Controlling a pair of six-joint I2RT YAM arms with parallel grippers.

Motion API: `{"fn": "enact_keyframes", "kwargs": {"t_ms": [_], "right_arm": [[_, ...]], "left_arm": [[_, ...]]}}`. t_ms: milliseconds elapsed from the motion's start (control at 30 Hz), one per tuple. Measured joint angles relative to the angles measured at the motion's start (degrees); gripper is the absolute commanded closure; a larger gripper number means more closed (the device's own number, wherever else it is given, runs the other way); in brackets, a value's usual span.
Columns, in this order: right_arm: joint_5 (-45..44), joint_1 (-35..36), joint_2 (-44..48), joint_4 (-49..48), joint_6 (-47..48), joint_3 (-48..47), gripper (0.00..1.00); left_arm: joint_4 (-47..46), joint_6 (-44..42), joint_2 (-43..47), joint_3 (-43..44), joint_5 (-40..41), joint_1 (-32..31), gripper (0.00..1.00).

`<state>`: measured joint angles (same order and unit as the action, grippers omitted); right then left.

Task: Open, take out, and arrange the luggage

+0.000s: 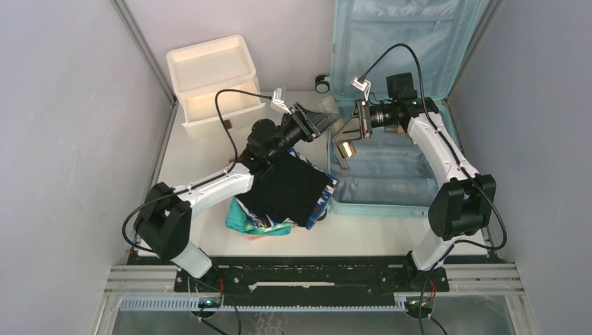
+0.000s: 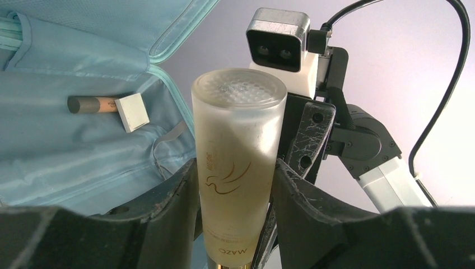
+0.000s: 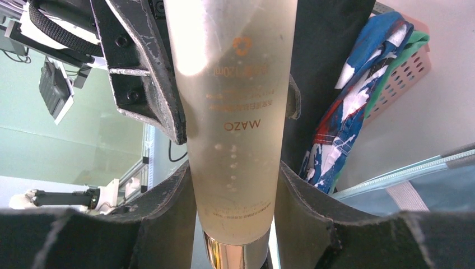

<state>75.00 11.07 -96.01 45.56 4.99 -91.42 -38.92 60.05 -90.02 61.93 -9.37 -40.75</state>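
The pale blue luggage point(image 1: 391, 178) lies open at the right, its lid point(image 1: 408, 38) standing against the back wall. A frosted bottle with a gold cap point(image 2: 238, 151) is held over the luggage's left edge. My left gripper point(image 2: 235, 171) is shut on it, and my right gripper point(image 3: 232, 171) is shut on the same bottle point(image 3: 232, 95) from the other side. In the top view the two grippers, left point(image 1: 322, 125) and right point(image 1: 350, 131), meet nose to nose. The lining point(image 2: 61, 140) shows in the left wrist view.
A brown stick with a white block point(image 2: 115, 109) lies on the lining. A pile of clothes, black on top point(image 1: 286, 192), fills a pink basket point(image 3: 411, 64) left of the luggage. A white drawer box point(image 1: 213, 77) stands at the back left.
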Motion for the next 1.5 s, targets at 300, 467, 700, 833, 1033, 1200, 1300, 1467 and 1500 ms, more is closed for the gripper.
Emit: {"fn": "enact_keyframes", "kwargs": {"t_ms": [300, 467, 700, 833, 1033, 1200, 1300, 1467, 1500], "right_arm": [[-0.79, 0.52, 0.00, -0.79, -1.18, 0.00, 0.48], [-0.98, 1.51, 0.09, -1.46, -2.21, -0.02, 0.24], [-0.46, 3.85, 0.70, -2.10, -3.61, -0.15, 0.12], [-0.44, 3.93, 0.74, -2.10, -4.44, -1.01, 0.05], [-0.63, 2.32, 0.74, 2.08, -0.55, -4.00, 0.04], [-1.22, 0.59, 1.11, 5.55, 4.20, -4.98, 0.04], [-1.84, -0.42, 1.42, 6.14, 5.49, -4.90, 0.04], [-2.58, -2.10, 2.56, 6.34, 6.32, -3.41, 0.04], [-2.62, -2.19, 2.80, 6.32, 6.32, -2.91, 0.04]], "left_arm": [[-0.24, 0.02, 0.00, 0.00, -0.98, 0.63, 1.00], [-0.63, 0.02, 0.63, -0.50, -1.36, 1.16, 1.00], [-0.87, 0.09, 3.30, -2.25, -1.33, 1.62, 1.00], [-1.81, 0.39, 4.68, -3.96, -1.36, 2.51, 1.00], [-1.44, 0.90, 11.26, -12.28, -1.36, 7.32, 1.00], [2.14, 1.49, 22.18, -21.92, 1.84, 14.91, 1.00], [6.10, 2.01, 28.33, -25.22, 6.69, 19.41, 1.00], [15.04, 5.90, 34.51, -25.42, 17.03, 26.34, 1.00], [16.35, 6.86, 34.71, -25.18, 18.84, 27.23, 1.00]]}}
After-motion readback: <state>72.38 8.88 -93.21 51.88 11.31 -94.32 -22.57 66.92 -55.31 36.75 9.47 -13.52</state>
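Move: The pale bottle is pinched upright between both grippers' pads. From the left hand, the cabinet's open drawer lies some 31 cm left, 12 ahead and 14 below; the black garment is about 15 cm left, 9 back and 22 below, and the open suitcase's tray centres 19 cm right, 5 ahead and 29 below. From the right hand, the brown tube in that tray is around 21 cm right, 14 ahead and 26 below. The right gripper opens wide and gives up the bottle with only small shifts, finally easing about 4 cm back to the right, while the left keeps its pinch and rises slightly. The left arm then sweeps the bottle fast to the left, some 28 cm in all, towards the cabinet's open drawer, sinking about 4 cm from its high point as the wrist swings roughly 45 degrees counter-clockwise until the fingers point forward. ##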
